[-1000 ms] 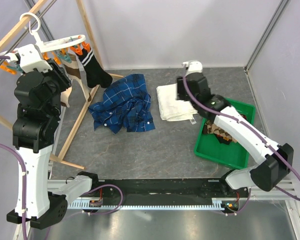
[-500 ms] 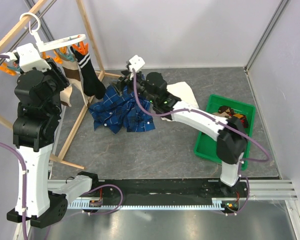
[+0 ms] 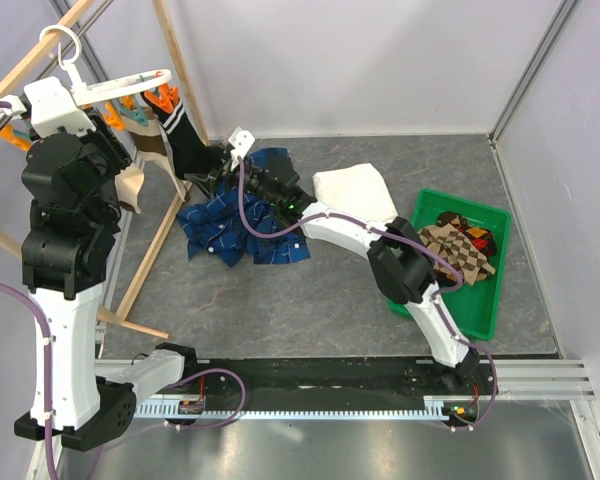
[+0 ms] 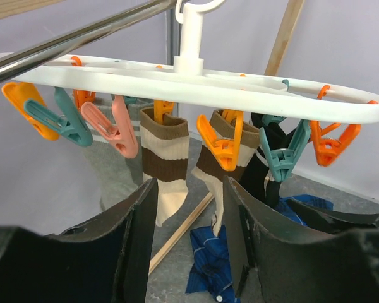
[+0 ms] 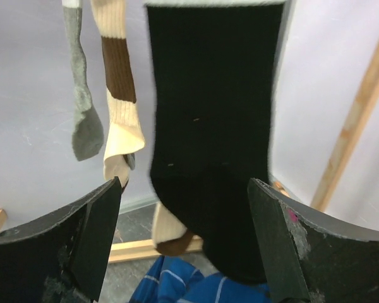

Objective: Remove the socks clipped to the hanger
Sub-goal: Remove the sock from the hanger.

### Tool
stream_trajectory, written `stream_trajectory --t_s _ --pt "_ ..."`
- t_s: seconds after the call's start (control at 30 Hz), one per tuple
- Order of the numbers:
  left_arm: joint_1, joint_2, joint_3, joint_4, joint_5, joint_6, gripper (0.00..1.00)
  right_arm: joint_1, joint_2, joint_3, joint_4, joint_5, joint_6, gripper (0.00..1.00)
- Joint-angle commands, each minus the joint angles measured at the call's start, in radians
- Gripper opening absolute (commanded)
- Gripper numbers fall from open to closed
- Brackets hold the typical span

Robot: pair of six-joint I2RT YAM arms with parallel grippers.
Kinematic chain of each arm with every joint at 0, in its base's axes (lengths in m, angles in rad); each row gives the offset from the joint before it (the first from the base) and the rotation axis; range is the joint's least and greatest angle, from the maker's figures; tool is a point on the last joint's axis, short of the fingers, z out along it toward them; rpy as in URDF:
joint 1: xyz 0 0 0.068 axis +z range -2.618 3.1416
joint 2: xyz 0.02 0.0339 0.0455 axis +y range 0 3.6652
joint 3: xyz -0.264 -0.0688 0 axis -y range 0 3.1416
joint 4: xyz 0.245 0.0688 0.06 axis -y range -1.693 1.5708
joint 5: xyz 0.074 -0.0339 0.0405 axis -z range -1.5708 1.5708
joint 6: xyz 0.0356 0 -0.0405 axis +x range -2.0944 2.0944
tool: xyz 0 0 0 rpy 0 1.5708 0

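Note:
The white round hanger (image 3: 130,80) hangs by its hook at the far left; the left wrist view shows it (image 4: 196,82) with orange and teal pins. Clipped to it are a black sock (image 3: 185,140), two brown-and-beige striped socks (image 4: 164,158) and a grey sock (image 5: 82,120). My right gripper (image 5: 184,189) is open, its jaws on either side of the black sock's foot (image 5: 211,145), and it also shows in the top view (image 3: 208,166). My left gripper (image 4: 191,188) is open and empty, just below the hanger facing the striped socks. Checkered socks (image 3: 462,245) lie in the green tray.
A blue plaid shirt (image 3: 248,215) lies on the floor under my right arm, with a folded white towel (image 3: 355,195) beside it. The green tray (image 3: 475,318) is at the right. Wooden rack poles (image 3: 165,220) and a metal bar (image 4: 82,38) stand around the hanger.
My right arm has swung from over the green tray across the shirt to the black sock on the hanger. The checkered socks now show uncovered in the tray. The left arm barely moved.

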Motion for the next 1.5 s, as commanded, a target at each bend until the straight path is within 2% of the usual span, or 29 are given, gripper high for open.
stream_trajectory --t_s 0.0,0.1,0.3,0.4,0.43,0.5,0.53,0.63,0.83,1.1,1.23,1.47 --pt "0.003 -0.002 0.022 0.046 -0.023 0.042 0.52 0.014 0.088 0.108 0.151 -0.038 0.010 0.89" --pt "0.003 0.001 0.025 0.048 -0.028 0.050 0.52 0.021 0.135 0.150 0.189 -0.023 -0.004 0.89" --pt "0.003 0.012 0.044 0.068 -0.046 0.071 0.53 0.030 0.214 0.232 0.166 0.181 -0.088 0.89" --pt "0.003 0.013 0.047 0.068 -0.040 0.073 0.53 0.033 0.260 0.301 0.134 0.204 -0.102 0.83" --pt "0.003 0.015 0.045 0.068 -0.037 0.071 0.52 0.036 0.269 0.329 0.129 0.206 -0.108 0.69" --pt "0.003 0.010 0.038 0.068 -0.026 0.065 0.53 0.039 0.283 0.346 0.128 0.227 -0.110 0.48" --pt "0.003 0.007 0.033 0.068 -0.009 0.062 0.52 0.040 0.278 0.337 0.131 0.235 -0.107 0.25" --pt "0.003 -0.008 0.021 0.068 0.040 0.054 0.53 0.042 0.225 0.247 0.175 0.246 -0.104 0.00" --pt "0.003 -0.056 0.015 0.054 0.195 -0.005 0.52 0.059 0.030 0.043 0.178 0.238 -0.090 0.00" --pt "0.003 -0.160 -0.074 0.052 0.357 -0.073 0.53 0.135 -0.252 -0.163 0.004 0.252 -0.064 0.00" --pt "0.003 -0.214 -0.131 0.049 0.443 -0.113 0.53 0.203 -0.350 -0.203 -0.081 0.289 -0.067 0.00" --pt "0.003 -0.316 -0.264 0.011 0.543 -0.168 0.53 0.315 -0.406 -0.186 -0.269 0.411 -0.052 0.00"
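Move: The black sock hangs just past the right hand's open fingers, its middle about 4 cm ahead, 4 cm left and 4 cm above. A brown-striped sock hangs roughly 12 cm to the left and 5 cm ahead of that hand, at about the black sock's height. From the left hand, the orange clip holding the black sock is some 8 cm ahead, 8 cm right and 4 cm up; the striped sock lies 7 cm straight ahead, 4 cm lower than the hand. Right hand reaches forward, pinches the black sock, pulls back 18 cm and up; left backs rightward, turning clockwise. ##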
